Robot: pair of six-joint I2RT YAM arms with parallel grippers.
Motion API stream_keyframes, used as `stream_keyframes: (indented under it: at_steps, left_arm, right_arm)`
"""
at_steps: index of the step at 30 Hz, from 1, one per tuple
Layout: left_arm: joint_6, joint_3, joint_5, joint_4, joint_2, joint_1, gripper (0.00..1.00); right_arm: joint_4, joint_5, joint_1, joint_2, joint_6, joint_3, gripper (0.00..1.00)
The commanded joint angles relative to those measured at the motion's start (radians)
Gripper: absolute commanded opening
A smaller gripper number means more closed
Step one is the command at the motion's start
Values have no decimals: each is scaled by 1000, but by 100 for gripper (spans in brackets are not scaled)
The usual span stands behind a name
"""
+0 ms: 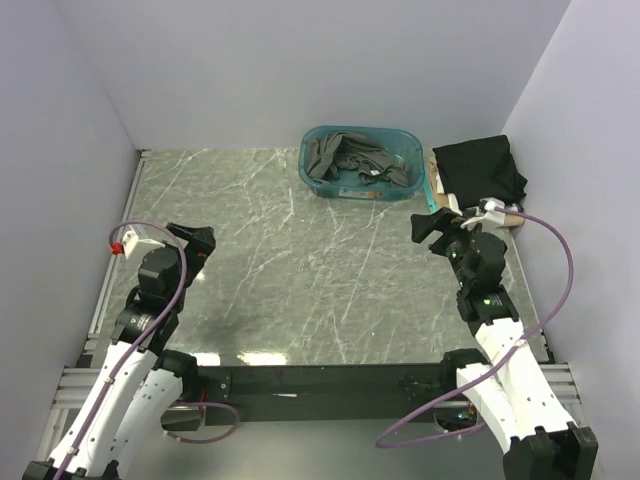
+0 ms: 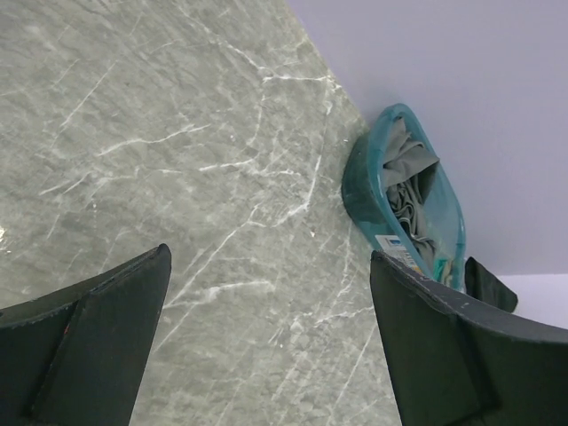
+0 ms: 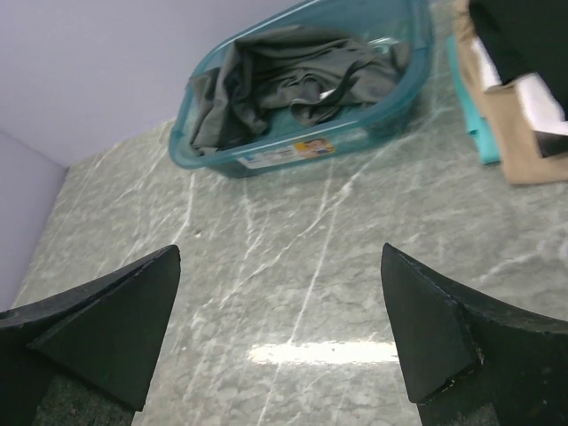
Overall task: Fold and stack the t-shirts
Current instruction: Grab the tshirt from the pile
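A crumpled dark charcoal-grey t-shirt [image 1: 345,158] [image 3: 293,80] [image 2: 410,186] lies in the teal tub [image 1: 405,182] [image 3: 293,160] [image 2: 362,191] at the back of the table. At the back right, a folded black t-shirt [image 1: 478,168] [image 3: 524,35] tops a stack with white [image 3: 537,98] and tan [image 3: 524,155] cloth under it. My left gripper [image 1: 197,243] [image 2: 271,311] hovers open over bare marble at the left. My right gripper [image 1: 428,225] [image 3: 280,302] is open too, just in front of the stack and right of the tub. Neither holds anything.
The grey marble tabletop [image 1: 290,260] is walled on the left, back and right. A teal cloth edge [image 3: 475,124] shows beside the stack. The tub carries a label [image 3: 284,153] on its near wall.
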Motion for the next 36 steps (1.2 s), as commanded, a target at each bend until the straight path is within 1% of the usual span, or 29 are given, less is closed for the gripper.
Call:
stream_keyframes:
  at_steps: [1, 4, 7, 8, 9, 10, 11, 12, 13, 14, 16, 17, 18, 19, 20, 22, 23, 25, 26, 28, 29, 31, 32, 36]
  left_arm:
    - [-7, -14, -28, 66, 0, -2, 99]
    - [5, -29, -20, 109, 12, -2, 99]
    - [19, -42, -17, 140, 39, -2, 99]
    - [22, -42, -19, 143, 49, -2, 100]
    - [28, -33, -14, 141, 58, -2, 99]
    - [35, -26, -10, 137, 76, -2, 99]
    - [35, -22, -9, 131, 85, -2, 100]
    - [41, -20, 1, 135, 95, -4, 99]
    - [54, -19, 29, 143, 108, -2, 100]
    - [73, -19, 36, 143, 115, -2, 99]
    - [70, -17, 27, 122, 125, -2, 99]
    - [73, -17, 26, 115, 124, -2, 99]
    - [74, -20, 20, 111, 124, -2, 99]
    - [87, -23, 20, 111, 112, -2, 99]
    - [91, -26, 20, 112, 104, -2, 99]
    - [88, -32, 20, 114, 75, -2, 100]
    - [87, -37, 26, 117, 64, -2, 99]
    - [82, -52, 23, 123, 29, -2, 99]
    - [78, -59, 11, 126, 20, -2, 99]
    - [73, -82, 3, 137, -6, -2, 99]
    - [71, -88, 1, 148, -13, -2, 99]
    - [76, -97, 9, 158, -25, -1, 100]
    - [81, -95, 12, 155, -23, -2, 99]
    - [78, -83, -5, 132, -14, -2, 99]
  right_arm:
    - [83, -83, -5, 28, 31, 21, 100]
    - [119, -137, -3, 98, 39, 46, 100]
    - [126, -183, -5, 213, 16, 119, 100]
    - [125, -198, -3, 248, 16, 177, 100]
    - [128, -247, -3, 331, 12, 208, 100]
    - [119, -273, -3, 377, 19, 243, 100]
    - [113, -301, 0, 473, 27, 326, 100]
    - [108, -342, 4, 523, 38, 369, 100]
    - [94, -343, 13, 570, 42, 414, 100]
    - [97, -337, 24, 662, 39, 496, 100]
    - [84, -305, 58, 756, 38, 587, 100]
    - [74, -295, 70, 849, 33, 682, 100]
    - [61, -279, 98, 900, 28, 736, 100]
    - [33, -237, 111, 949, 25, 789, 100]
    - [10, -229, 121, 1047, 22, 904, 100]
    - [-63, -217, 142, 1147, 19, 1030, 100]
    - [-90, -206, 147, 1236, 22, 1140, 100]
    - [-113, -196, 161, 1319, 38, 1236, 100]
    - [-122, -186, 165, 1400, 42, 1332, 100]
    - [-147, -170, 171, 1486, 65, 1432, 100]
    - [-156, -165, 173, 1565, 73, 1525, 100]
    - [-173, -153, 179, 1644, 105, 1618, 100]
    - [-171, -157, 181, 1710, 119, 1693, 100]
    - [-110, -169, 191, 1815, 206, 1787, 99]
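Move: The grey t-shirt lies crumpled in the teal basket, both centred about 34 cm ahead of the right hand, 15 cm to its left and 20 cm below. A dark folded pile sits about 30 cm ahead of that hand, some 20 cm to its right and 18 cm below. From the left hand the t-shirt is about 38 cm ahead, 39 cm to the right and 18 cm below. The grey t-shirt in the basket is what the right hand makes for, sweeping roughly 35 cm forward and 20 cm left, nearly level at first, then sinking about 8 cm over the left part of the cloth. On the way it turns some 20 degrees counter-clockwise and tips its wide-open fingers further down. The left hand only dips about 3 cm and comes partly back. ##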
